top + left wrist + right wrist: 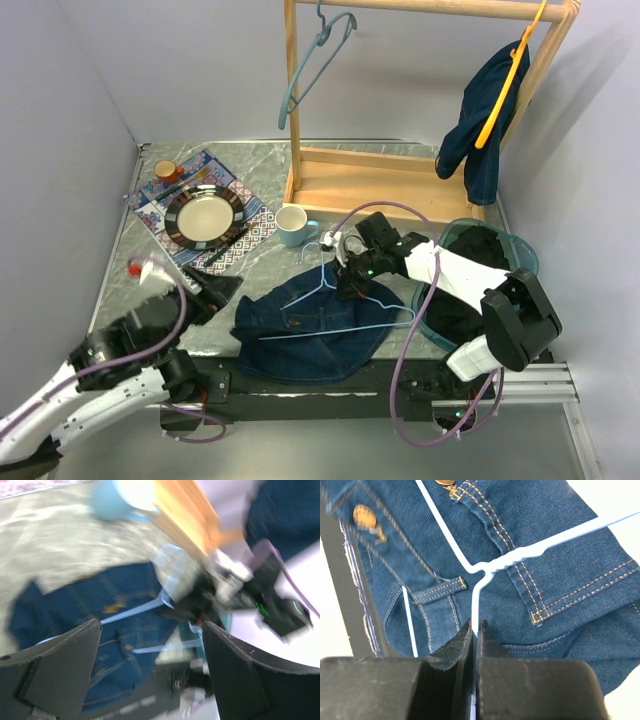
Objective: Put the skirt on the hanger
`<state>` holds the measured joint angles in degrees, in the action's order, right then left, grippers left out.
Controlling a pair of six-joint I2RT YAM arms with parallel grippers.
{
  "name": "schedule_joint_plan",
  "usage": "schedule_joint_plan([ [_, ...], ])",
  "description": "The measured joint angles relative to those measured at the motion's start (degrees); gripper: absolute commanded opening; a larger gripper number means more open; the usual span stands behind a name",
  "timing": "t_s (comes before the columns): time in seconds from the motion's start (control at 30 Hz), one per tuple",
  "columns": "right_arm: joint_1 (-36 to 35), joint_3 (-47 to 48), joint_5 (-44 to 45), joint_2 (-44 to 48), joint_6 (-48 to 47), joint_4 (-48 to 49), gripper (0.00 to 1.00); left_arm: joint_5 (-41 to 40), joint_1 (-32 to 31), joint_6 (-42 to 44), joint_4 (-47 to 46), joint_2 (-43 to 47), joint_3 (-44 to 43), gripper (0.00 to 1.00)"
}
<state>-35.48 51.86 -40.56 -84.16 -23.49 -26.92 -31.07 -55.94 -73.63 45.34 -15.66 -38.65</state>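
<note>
The blue denim skirt lies flat at the table's near edge. A thin white wire hanger has its left end tucked inside it. My right gripper is shut on the hanger's shoulder wire; the right wrist view shows that gripper pinching the wire just below the hanger's junction, over the skirt. My left gripper stands open just left of the skirt. The blurred left wrist view has this gripper spread wide with nothing between the fingers, the skirt and hanger beyond.
A wooden clothes rack stands at the back, with a blue hanger and a dark garment on a yellow hanger. A teal basin of dark clothes sits right. A light blue cup, a plate and a small orange cup lie left.
</note>
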Motion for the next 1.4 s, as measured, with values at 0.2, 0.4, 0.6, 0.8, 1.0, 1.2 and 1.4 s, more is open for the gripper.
schedule_joint_plan([
  [0.2, 0.00, 0.61, -0.81, -1.33, -0.02, -1.18, 0.00, 17.81, -0.22, 18.32, -14.25, -20.02, -9.20, 0.87],
  [0.4, 0.00, 0.76, -2.32, -2.32, 0.02, -1.31, 0.00, 25.92, -9.16, 26.53, -26.58, -40.61, -8.87, 0.79],
  [0.6, 0.02, 1.11, -3.69, -3.65, 0.00, -1.75, 0.00, 26.10, -15.39, 29.66, -35.23, -57.83, -10.29, 0.65],
  [0.8, 0.50, 1.22, -4.44, -3.87, 0.02, -1.92, 0.00, 17.09, -17.86, 29.42, -36.96, -66.34, -13.29, 0.60],
  [1.0, 0.87, 1.42, -5.01, -4.04, 0.04, -2.21, 0.00, 9.03, -19.10, 27.04, -36.83, -73.61, -17.07, 0.59],
  [1.2, 1.01, 1.42, -5.18, -4.07, 0.04, -2.32, 0.00, 2.10, -20.94, 23.32, -32.46, -80.35, -21.24, 0.59],
  [1.4, 1.53, 1.42, -5.18, -4.22, 0.02, -2.58, 0.00, -3.21, -22.18, 21.84, -28.20, -84.06, -24.44, 0.49],
])
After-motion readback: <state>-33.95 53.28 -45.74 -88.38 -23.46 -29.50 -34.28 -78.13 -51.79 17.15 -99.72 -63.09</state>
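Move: I'm aiming my left hand at the skirt's waist just behind my right fingers, about 27 cm to its right, level with it in reach and some 18 cm below. The hanger's neck lies roughly 17 cm right and 5 cm ahead, and the hanger's right end about 35 cm right at the same reach, both some 16 cm down. From my right hand, that waist part is about 6 cm right, 4 cm back and 3 cm lower. I sweep my left hand about 27 cm to the right across the skirt, lifting briefly, then sinking to some 16 cm below its start, in close behind my right gripper. It swings back a little and out again while the wrist rolls its left side up some 45 degrees and ends turned clockwise. The wide-open fingers narrow to about half. My right hand keeps its pinch on the hanger's right shoulder. ##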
